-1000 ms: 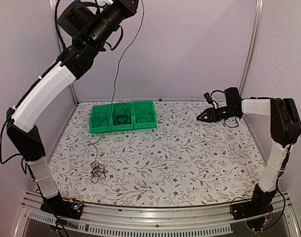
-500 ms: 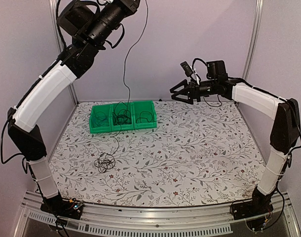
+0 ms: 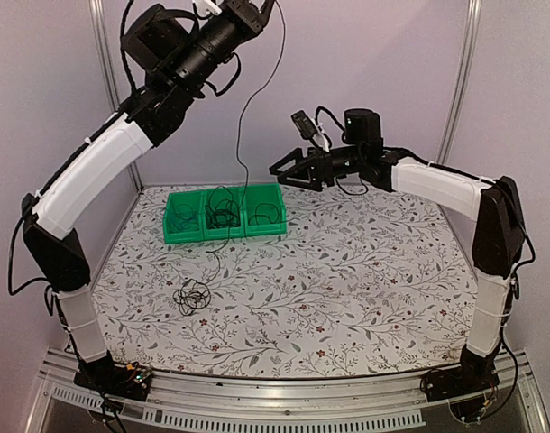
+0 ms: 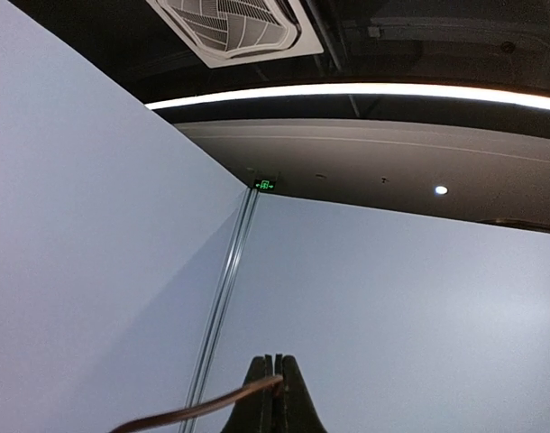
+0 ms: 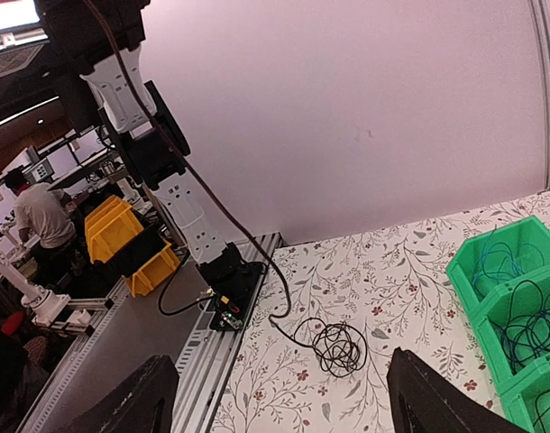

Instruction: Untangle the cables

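Note:
My left gripper (image 3: 257,7) is raised high at the top of the overhead view, and its jaws (image 4: 275,383) are shut on one thin black cable (image 3: 238,126). That cable (image 5: 212,198) hangs down past the green bins and ends in a small black tangle (image 3: 192,296) on the table, the same tangle (image 5: 338,347) lying between my right fingers in the right wrist view. My right gripper (image 3: 282,173) hovers in the air just right of the hanging cable, its jaws (image 5: 284,397) wide open and empty. More black cables (image 3: 223,212) and a blue one (image 5: 500,262) lie in the bins.
Three joined green bins (image 3: 185,234) stand at the back left of the flowered table (image 3: 365,271). Purple walls close the back and sides. Beyond the table's front edge are a metal rail (image 5: 212,361) and yellow bins (image 5: 122,239).
My right arm has swung up and left from the right side toward the hanging cable, opening its jaws wider. The left arm shifted slightly right and dragged the tangle a little to the right.

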`<state>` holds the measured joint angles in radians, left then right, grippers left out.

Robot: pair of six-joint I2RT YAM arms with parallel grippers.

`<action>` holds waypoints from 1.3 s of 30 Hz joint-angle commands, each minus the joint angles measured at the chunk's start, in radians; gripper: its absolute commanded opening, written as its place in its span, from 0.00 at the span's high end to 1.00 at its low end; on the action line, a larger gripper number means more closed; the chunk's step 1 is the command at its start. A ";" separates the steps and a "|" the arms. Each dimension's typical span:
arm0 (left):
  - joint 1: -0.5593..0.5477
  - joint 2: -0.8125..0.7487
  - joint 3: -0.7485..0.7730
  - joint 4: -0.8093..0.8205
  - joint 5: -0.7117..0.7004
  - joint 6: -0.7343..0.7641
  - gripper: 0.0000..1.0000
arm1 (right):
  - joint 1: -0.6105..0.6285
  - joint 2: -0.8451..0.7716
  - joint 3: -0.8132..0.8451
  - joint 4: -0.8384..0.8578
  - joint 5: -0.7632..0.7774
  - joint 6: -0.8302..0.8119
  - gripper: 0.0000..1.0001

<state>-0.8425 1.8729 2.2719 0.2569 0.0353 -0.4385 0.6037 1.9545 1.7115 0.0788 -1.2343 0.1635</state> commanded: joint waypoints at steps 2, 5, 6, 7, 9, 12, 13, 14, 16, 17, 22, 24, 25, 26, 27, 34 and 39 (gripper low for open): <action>-0.009 0.023 -0.045 0.048 0.032 -0.079 1.00 | 0.050 0.052 0.030 0.111 -0.002 0.052 0.19; -0.012 0.038 -0.043 0.057 0.054 -0.107 1.00 | 0.070 0.062 0.010 0.181 0.006 0.086 0.22; -0.012 0.043 -0.041 0.056 0.059 -0.110 1.00 | 0.075 0.067 0.009 0.191 0.012 0.094 0.24; -0.012 0.045 -0.039 0.055 0.064 -0.113 1.00 | 0.080 0.070 0.007 0.196 0.016 0.097 0.26; -0.013 0.048 -0.041 0.051 0.071 -0.119 1.00 | 0.088 0.074 0.004 0.204 0.022 0.098 0.37; -0.012 0.045 -0.048 0.040 0.074 -0.109 1.00 | 0.089 0.074 0.003 0.199 0.032 0.103 0.93; -0.010 0.042 -0.051 0.033 0.071 -0.101 1.00 | 0.086 0.069 0.003 0.185 0.036 0.101 1.00; -0.006 0.036 -0.057 0.017 0.061 -0.090 1.00 | 0.074 0.064 0.003 0.175 0.034 0.101 1.00; 0.009 0.018 -0.082 -0.024 0.034 -0.060 1.00 | 0.049 0.042 -0.003 0.150 0.017 0.105 1.00; 0.023 0.007 -0.102 -0.062 0.015 -0.042 0.99 | 0.033 0.029 -0.015 0.143 0.010 0.105 1.00; 0.202 -0.047 -0.300 -0.409 0.005 -0.147 0.55 | -0.048 -0.086 -0.076 0.071 -0.058 0.101 1.00; 0.256 -0.100 -0.484 -0.416 0.047 -0.158 0.48 | -0.080 -0.122 -0.083 0.033 -0.096 0.110 1.00; 0.262 -0.140 -0.584 -0.375 0.045 -0.139 0.48 | -0.098 -0.134 -0.089 0.014 -0.100 0.122 1.00; 0.256 -0.187 -0.678 -0.307 0.043 -0.110 0.46 | -0.115 -0.142 -0.096 0.002 -0.097 0.129 1.00; 0.242 -0.233 -0.776 -0.219 0.039 -0.088 0.43 | -0.132 -0.152 -0.109 -0.001 -0.090 0.146 1.00; 0.183 -0.406 -1.117 -0.027 0.098 -0.040 0.28 | -0.223 -0.124 -0.163 0.011 -0.057 0.267 1.00; 0.061 -0.303 -1.023 -0.117 0.175 0.189 0.30 | -0.245 -0.120 -0.185 0.013 -0.049 0.298 1.00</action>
<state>-0.6991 1.5116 1.1706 0.1108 0.1265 -0.4507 0.3695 1.8214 1.5433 0.1043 -1.2911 0.4095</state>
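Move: The hanging stretch of cable that the open right hand goes for is about 7 cm to its left, 1 cm back and at its own height. From the right hand, the cable heap lies some 24 cm left, 5 cm back and 33 cm down; the green bin's right compartment is about 23 cm ahead, 5 cm left and 30 cm down. The left hand still pinches the cable high up, so that stretch is about 33 cm below it, 4 cm left and 2 cm back. Leftward and slightly back by about 4 cm, the right hand reaches the hanging cable and shuts on it, while the left eases right and down. Once the right has it, the left opens, swings forward, left and steeply down, then back and right, tipping over to end nearly 40 cm lower; the right carries the pinched cable right and forward. ##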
